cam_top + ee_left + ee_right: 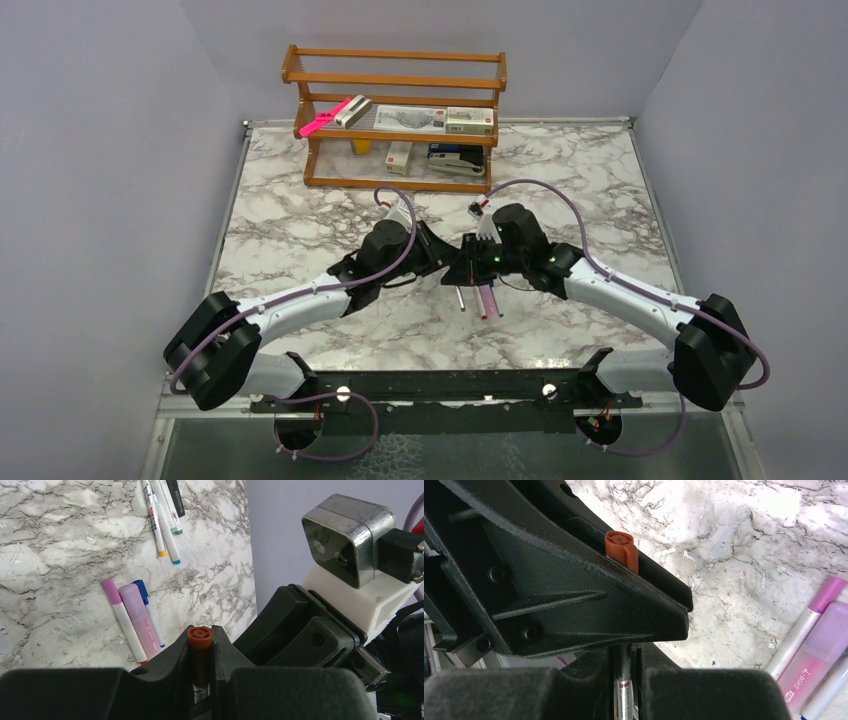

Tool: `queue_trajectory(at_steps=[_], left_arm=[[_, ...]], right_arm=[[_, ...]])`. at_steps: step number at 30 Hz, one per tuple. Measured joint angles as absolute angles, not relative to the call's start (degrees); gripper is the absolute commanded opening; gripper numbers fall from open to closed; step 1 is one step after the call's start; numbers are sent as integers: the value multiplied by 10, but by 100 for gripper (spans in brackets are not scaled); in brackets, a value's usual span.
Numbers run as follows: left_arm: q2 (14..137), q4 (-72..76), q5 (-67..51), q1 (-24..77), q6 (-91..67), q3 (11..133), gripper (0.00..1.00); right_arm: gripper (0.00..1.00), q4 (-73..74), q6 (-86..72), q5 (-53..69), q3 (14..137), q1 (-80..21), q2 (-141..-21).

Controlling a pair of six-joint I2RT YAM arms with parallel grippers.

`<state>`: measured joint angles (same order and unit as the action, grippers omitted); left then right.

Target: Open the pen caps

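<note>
A white-barrelled pen is held between both grippers above the table's middle. My left gripper (201, 632) (447, 262) is shut on its orange-red pen cap (200, 637), whose end sticks out past the fingertips. That cap (622, 549) also shows in the right wrist view, above the left gripper's finger (574, 590). My right gripper (626, 652) (470, 264) is shut on the pen's barrel (625, 685). On the marble lie a lilac-capped pen (111, 591), a pink highlighter (138, 611) and a blue-capped pen (141, 587). Several more pens (162, 525) lie farther off.
A wooden shelf (395, 80) stands at the back of the table with small boxes and a long bright-pink item (322, 119) on it. Grey walls close in both sides. The right arm's wrist camera (345, 535) hangs close on the right in the left wrist view.
</note>
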<state>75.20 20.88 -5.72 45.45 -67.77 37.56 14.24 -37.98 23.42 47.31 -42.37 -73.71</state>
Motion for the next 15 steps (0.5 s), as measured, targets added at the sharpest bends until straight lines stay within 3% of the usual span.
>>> queue_trajectory(at_steps=[15], left_arm=[[769,234,-101,301,-646,383,0]], right_arm=[[1,142,-418,219,383,-492,-697]])
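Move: The left hand already grips the brown cap; the pen barrel's grip point lies about 6 cm back from it, 1 cm right and 3 cm below. The loose green cap is roughly 4 cm ahead and 7 cm left of the left hand, 15 cm below. The right hand already holds the barrel, with the brown cap some 6 cm ahead, 1 cm left and 3 cm up; the lilac highlighter lies about 2 cm back and 11 cm to its right, 12 cm below. Gripping cap and barrel, the hands pull apart: left about 10 cm forward-left, right 7 cm back and down. ##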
